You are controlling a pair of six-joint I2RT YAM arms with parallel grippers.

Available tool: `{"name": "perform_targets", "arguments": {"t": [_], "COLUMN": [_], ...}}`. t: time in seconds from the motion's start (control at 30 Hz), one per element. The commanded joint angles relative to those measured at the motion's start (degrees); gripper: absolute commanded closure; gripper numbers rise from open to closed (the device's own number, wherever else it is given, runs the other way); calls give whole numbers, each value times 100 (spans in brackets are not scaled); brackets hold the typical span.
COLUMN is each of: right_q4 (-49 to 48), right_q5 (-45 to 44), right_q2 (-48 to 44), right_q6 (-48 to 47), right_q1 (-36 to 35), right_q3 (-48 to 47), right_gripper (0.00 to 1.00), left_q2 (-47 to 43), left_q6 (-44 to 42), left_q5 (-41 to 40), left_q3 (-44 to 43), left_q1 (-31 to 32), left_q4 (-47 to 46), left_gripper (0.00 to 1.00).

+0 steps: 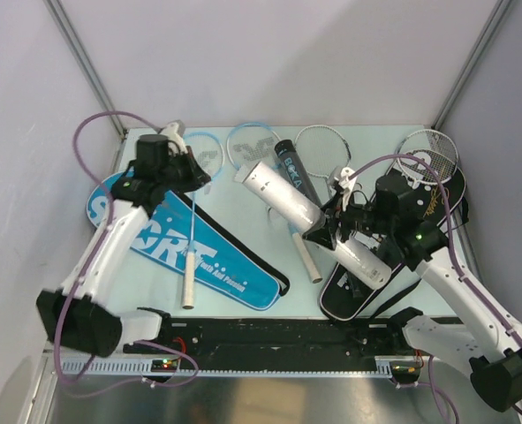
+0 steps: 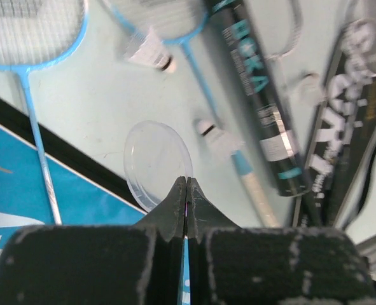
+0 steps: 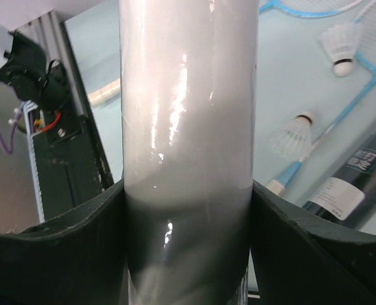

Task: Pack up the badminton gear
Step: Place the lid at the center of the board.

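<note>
My right gripper is shut on the white tube, which slants above the table between its fingers. The black tube lies behind it. My left gripper is shut, and I see a clear round lid between its jaws. Its tips pinch the edge of the lid above the table. Two shuttlecocks lie near the blue racket shafts. The blue cover lies at the left with a racket across it. The black cover lies under the white tube.
Two light-blue racket heads and two silver ones lie along the back edge. A white racket handle lies mid-table. The black base rail runs along the near edge. Walls close the table on three sides.
</note>
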State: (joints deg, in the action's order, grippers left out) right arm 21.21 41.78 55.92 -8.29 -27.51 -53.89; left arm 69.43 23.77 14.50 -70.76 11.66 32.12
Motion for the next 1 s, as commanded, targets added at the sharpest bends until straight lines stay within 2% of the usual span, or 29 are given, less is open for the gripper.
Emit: {"name": "perform_targets", "arguments": {"t": [0.0,0.2,0.3,0.47,0.77,0.97], "right_q4": [-1037,-1164,-1223,-1365,-1150,-1059], "right_q5": [-848,-1646,-1697,-2002,-2353,-2511], "right_q2": [-434,-802,-980,-1352,-1850,-2292], "right_q6": [826,1259,1446,1686,1808,1972], "right_q1": [28,37,42,44,61,61], "right_q3": [165,364,437,656,943,1023], "right_gripper": [55,55,55,54,52,52], "left_q2": [860,2086,2523,3295,3396,2929], "left_q6": [-184,12,-56,142,433,-376], "left_q5": [-1110,-1714,-2131,-2254,-2359,-2963], "left_q3": [-324,-558,-630,-738,-345,-42], "left_q1": [437,882,1125,1232,1402,2160], "left_q4": [-132,-363,-574,-741,-890,-1342], "left_gripper": [100,100,100,98,70,53]}}
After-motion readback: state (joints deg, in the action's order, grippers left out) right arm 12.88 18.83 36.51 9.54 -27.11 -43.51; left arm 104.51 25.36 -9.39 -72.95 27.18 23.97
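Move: The left hand, fingers shut, already holds the clear lid; its bare spot at the board's center is about 6 cm ahead, 5 cm right and 21 cm below. One shuttlecock lies about 13 cm to the right of that spot, level with it; another some 14 cm beyond it and 5 cm to its right. The right hand, gripping the white tube, has the spot about 19 cm ahead, 27 cm left and 20 cm below. Left hand lowers the lid 20 cm, angling forward-right, and releases it; right swings the tube 25 degrees clockwise, rightward. ##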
